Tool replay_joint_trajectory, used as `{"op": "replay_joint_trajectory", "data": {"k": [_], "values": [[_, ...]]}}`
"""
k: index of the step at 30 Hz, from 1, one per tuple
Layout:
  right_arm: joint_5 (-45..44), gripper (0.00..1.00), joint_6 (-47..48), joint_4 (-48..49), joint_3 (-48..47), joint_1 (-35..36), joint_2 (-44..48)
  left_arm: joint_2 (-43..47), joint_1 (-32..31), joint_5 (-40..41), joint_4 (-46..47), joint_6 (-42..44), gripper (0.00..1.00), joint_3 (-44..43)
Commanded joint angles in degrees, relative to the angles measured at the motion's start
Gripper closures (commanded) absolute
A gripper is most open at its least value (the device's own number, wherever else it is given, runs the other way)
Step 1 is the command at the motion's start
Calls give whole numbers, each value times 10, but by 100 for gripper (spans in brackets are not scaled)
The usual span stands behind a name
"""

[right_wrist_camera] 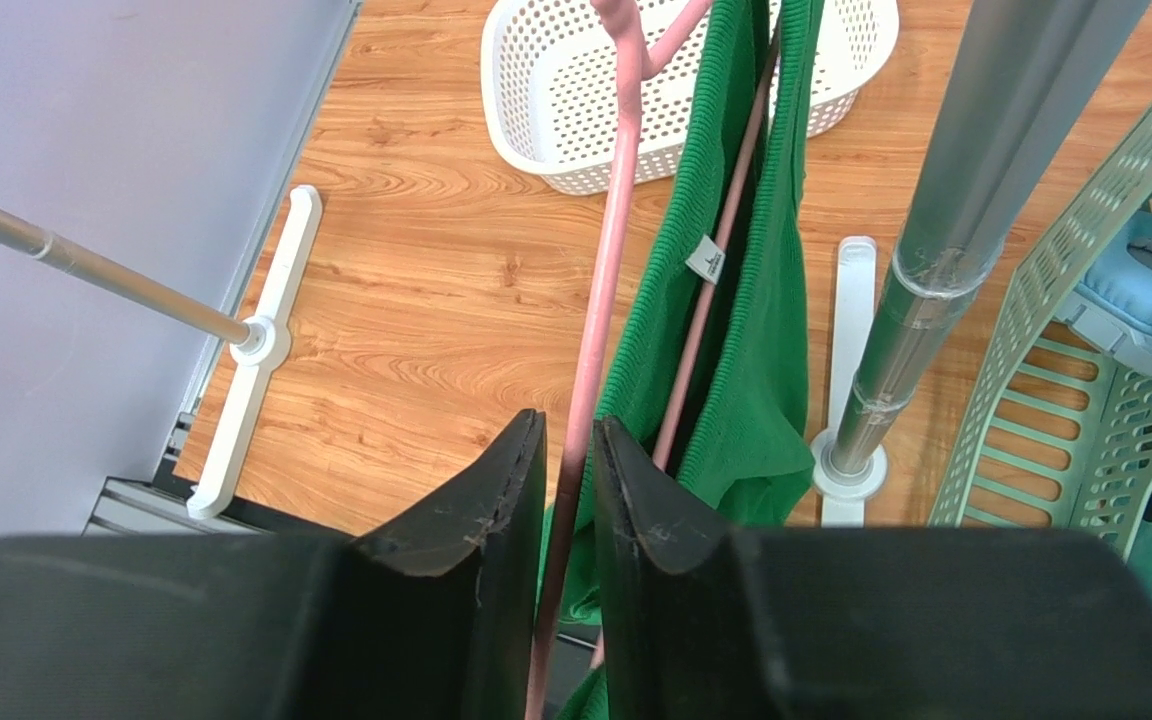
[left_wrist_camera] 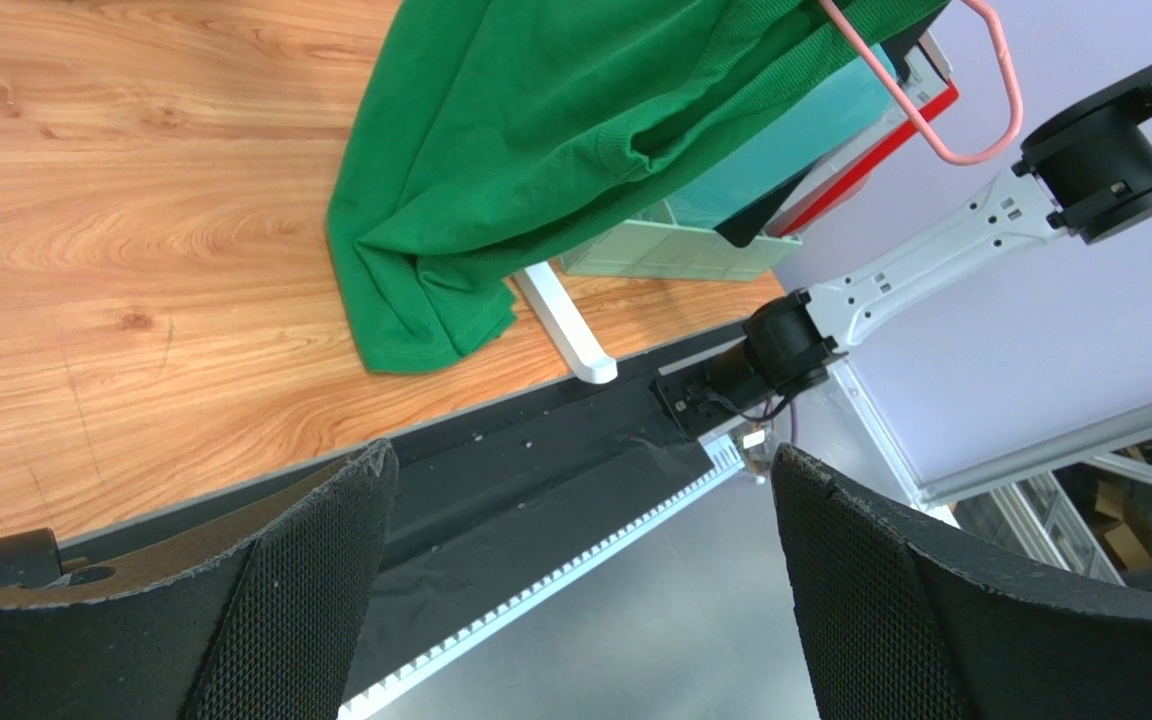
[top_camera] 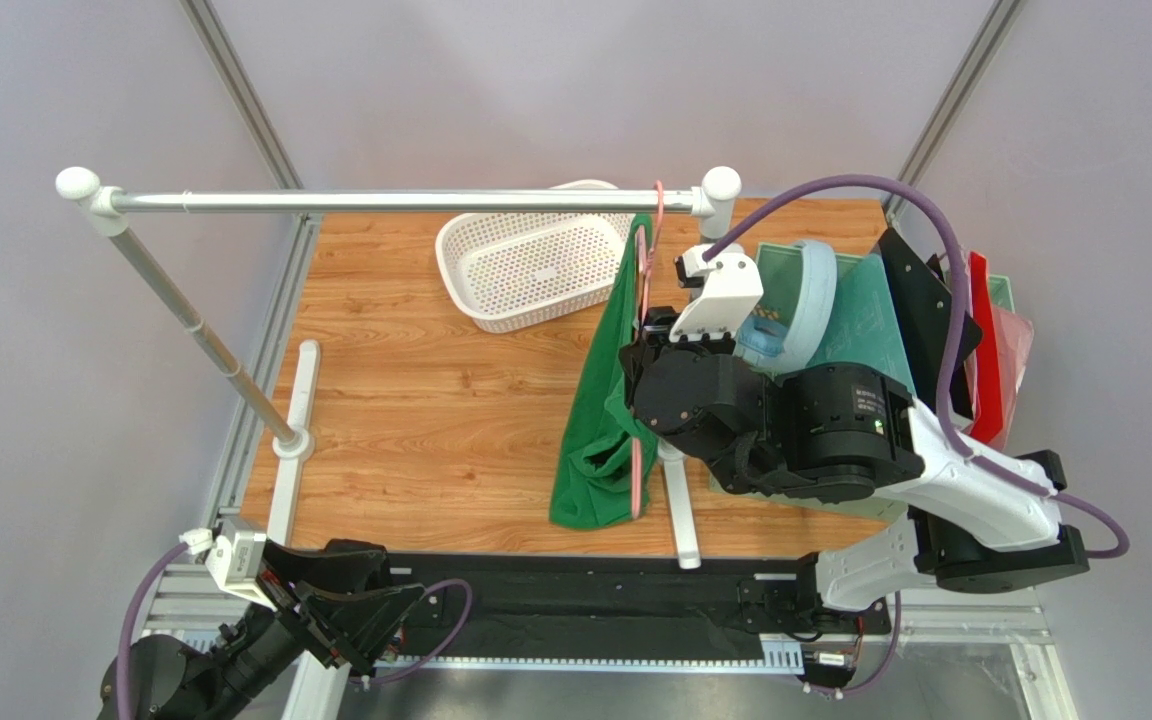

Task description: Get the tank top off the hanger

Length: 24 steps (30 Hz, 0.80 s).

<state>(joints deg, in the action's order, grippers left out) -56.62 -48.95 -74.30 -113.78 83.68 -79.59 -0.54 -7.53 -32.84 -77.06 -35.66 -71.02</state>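
The green tank top [top_camera: 594, 428] hangs on the pink hanger [top_camera: 638, 488], whose hook sits on the silver rail [top_camera: 387, 198] near its right end. The tank top's lower end lies bunched on the wooden table. My right gripper [top_camera: 642, 375] is closing on one pink hanger wire [right_wrist_camera: 605, 270], with the tank top [right_wrist_camera: 755, 345] just right of the jaws [right_wrist_camera: 570, 435]. My left gripper [top_camera: 387, 608] is open and empty, raised at the table's near edge. In its wrist view [left_wrist_camera: 582, 495] the tank top [left_wrist_camera: 537, 135] and a hanger corner [left_wrist_camera: 965, 120] are far off.
A white perforated basket [top_camera: 530, 270] lies at the back under the rail. A teal board [top_camera: 868, 323], a mint crate [right_wrist_camera: 1048, 375] and red and black items [top_camera: 988, 345] stand at the right. The rail's right post [right_wrist_camera: 958, 195] and white foot [top_camera: 680, 518] are beside the tank top.
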Motion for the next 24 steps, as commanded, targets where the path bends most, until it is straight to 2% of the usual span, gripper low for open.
{"op": "replay_joint_trajectory", "data": {"k": [1,8,17,24], "values": [[-17,79,-5,49,6,-4,20,19,-1,-12,-44,-6,2,-11],[-11,98,11,64,-13,-4,23,17,-1,-11,-44,-1,2,-11],[30,100,65,104,-36,-4,28,12,-1,-12,-43,3,2,-14],[65,100,127,215,43,-4,85,10,-1,-9,-43,8,2,-8]]}}
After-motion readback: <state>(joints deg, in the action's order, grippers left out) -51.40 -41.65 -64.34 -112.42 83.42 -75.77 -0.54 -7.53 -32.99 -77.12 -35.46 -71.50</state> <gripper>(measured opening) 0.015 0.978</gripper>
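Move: The pink hanger's sloping wire stands between the right hand's part-open fingers, practically at the hand point. Its hook on the rod is about 17 cm above and 5 cm ahead, 1 cm to the right. The tank top's middle hangs roughly 12 cm below and 3 cm left, level fore and aft; the rack post rises 5 cm ahead and 6 cm right. From the left hand, the wire lies some 20 cm ahead, 22 cm right and 10 cm higher. The hanger's wire is pinched as the right fingers close the rest of the way on it, the hand nearly still meanwhile. Keeping that hold, the hand then lifts about 3 cm, drawing a little left and back, away from the rack post, while the wrist rolls and turns slightly counter-clockwise. ##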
